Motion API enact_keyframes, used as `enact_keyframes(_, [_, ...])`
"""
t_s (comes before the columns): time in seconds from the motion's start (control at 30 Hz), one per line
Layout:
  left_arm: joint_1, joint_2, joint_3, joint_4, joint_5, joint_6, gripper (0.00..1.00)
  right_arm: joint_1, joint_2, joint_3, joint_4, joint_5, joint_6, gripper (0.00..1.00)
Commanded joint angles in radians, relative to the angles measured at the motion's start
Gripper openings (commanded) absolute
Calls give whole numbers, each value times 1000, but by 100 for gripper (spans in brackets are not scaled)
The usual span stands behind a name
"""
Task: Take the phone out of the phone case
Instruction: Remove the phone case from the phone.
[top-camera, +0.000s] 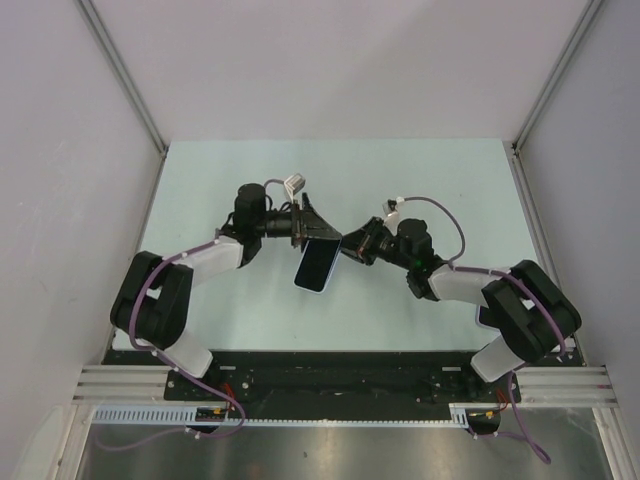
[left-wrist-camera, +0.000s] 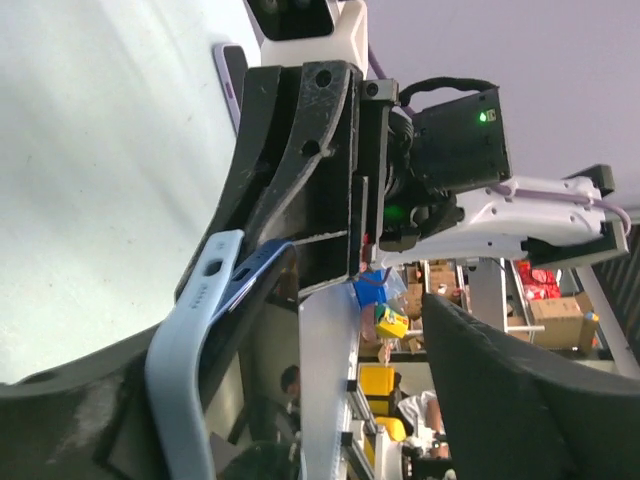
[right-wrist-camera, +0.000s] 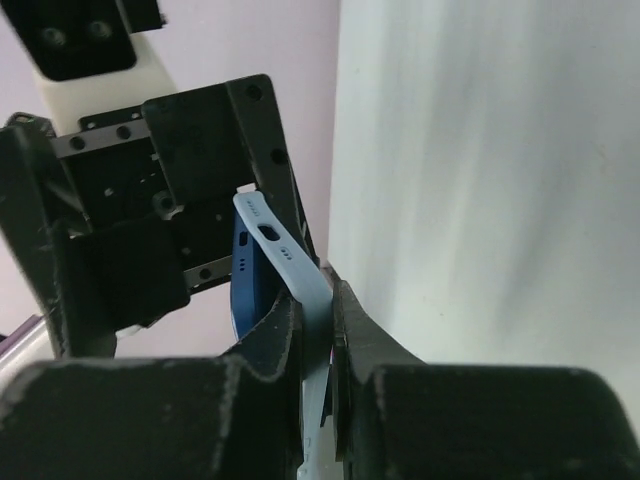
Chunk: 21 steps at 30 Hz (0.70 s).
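The phone case (top-camera: 318, 262) is pale blue and hangs above the table between my two grippers. My right gripper (right-wrist-camera: 318, 312) is shut on the case's thin edge (right-wrist-camera: 300, 275). The dark blue phone (right-wrist-camera: 243, 285) stands partly peeled away from the case at its port end. In the left wrist view the case (left-wrist-camera: 185, 360) lies against one finger (left-wrist-camera: 80, 420) of my left gripper (left-wrist-camera: 320, 340), with the phone's blue edge (left-wrist-camera: 252, 268) beside it. That gripper is open, and its other finger (left-wrist-camera: 520, 400) is well clear. From above, the left gripper (top-camera: 306, 230) is at the case's top and the right gripper (top-camera: 350, 246) at its right.
The pale green table (top-camera: 450, 190) is walled by grey panels with metal posts (top-camera: 555, 80) at the corners. Both arm bases sit on the black rail (top-camera: 330, 375) at the near edge. Loose cables (top-camera: 440, 215) loop over the right wrist.
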<state>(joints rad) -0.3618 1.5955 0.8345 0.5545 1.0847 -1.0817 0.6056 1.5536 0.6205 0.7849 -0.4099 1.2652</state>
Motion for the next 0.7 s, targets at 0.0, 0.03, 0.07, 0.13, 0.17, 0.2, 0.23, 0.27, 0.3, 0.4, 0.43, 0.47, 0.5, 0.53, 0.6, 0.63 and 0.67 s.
enact_keyframes(0.0, [11, -48, 143, -111, -249, 267, 91, -26, -59, -38, -295, -142, -50, 0])
enact_keyframes(0.03, [11, -45, 144, -122, -252, 273, 94, -33, -85, -35, -311, -135, -55, 0])
enact_keyframes(0.07, [11, -46, 146, -145, -256, 279, 98, -46, -96, -30, -337, -113, -82, 0])
enact_keyframes(0.13, [11, -46, 150, -185, -284, 311, 100, -67, -139, 7, -467, -83, -127, 0])
enact_keyframes(0.17, [11, -48, 153, -229, -295, 322, 100, -70, -154, 22, -519, -35, -197, 0])
enact_keyframes(0.2, [11, -49, 155, -257, -336, 345, 100, -73, -170, 44, -647, -6, -232, 0])
enact_keyframes(0.23, [11, -54, 164, -295, -362, 365, 100, -78, -181, 94, -712, 29, -277, 0])
enact_keyframes(0.27, [11, -61, 167, -373, -405, 380, 100, -82, -205, 116, -772, 90, -317, 0])
enact_keyframes(0.3, [12, -90, 170, -407, -442, 411, 100, -95, -210, 143, -893, 108, -392, 0])
enact_keyframes(0.4, [12, -170, 186, -539, -581, 453, 100, -151, -224, 238, -1092, 169, -546, 0])
enact_keyframes(0.43, [11, -192, 198, -571, -632, 462, 100, -159, -222, 267, -1148, 199, -588, 0])
enact_keyframes(0.47, [11, -212, 204, -626, -653, 468, 100, -159, -219, 341, -1203, 262, -636, 0])
enact_keyframes(0.5, [12, -248, 210, -642, -675, 483, 100, -159, -205, 372, -1298, 293, -671, 0])
enact_keyframes(0.53, [12, -265, 207, -653, -690, 489, 100, -159, -195, 408, -1337, 328, -743, 0])
enact_keyframes(0.6, [12, -295, 201, -676, -717, 490, 100, -158, -144, 519, -1459, 344, -797, 0])
enact_keyframes(0.63, [11, -310, 196, -683, -720, 490, 100, -152, -118, 559, -1501, 353, -847, 0])
enact_keyframes(0.67, [12, -316, 193, -699, -717, 487, 100, -123, -96, 594, -1541, 405, -868, 0])
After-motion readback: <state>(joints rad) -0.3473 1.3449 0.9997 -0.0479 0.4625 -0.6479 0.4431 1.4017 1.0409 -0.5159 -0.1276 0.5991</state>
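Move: The phone in its case hangs by its far end from the right fingers, its middle about 5 cm back, 5 cm to the left and 4 cm below the right hand. From the left hand, whose fingers are already opening around the same end, that middle lies some 6 cm back, 3 cm left and 4 cm below. Another phone lies on the table roughly 14 cm nearer and 36 cm to the right of the right hand, about 15 cm lower. The right fingers keep their pinch on the phone and case and carry them about 13 cm to the right and some 4 cm lower, out from the left gripper, the wrist rolling some 50 degrees so the fingertips tip down. The left fingers finish opening wide and come free, first easing slightly right, then backing off forward, left and finally up, swinging counter-clockwise. ##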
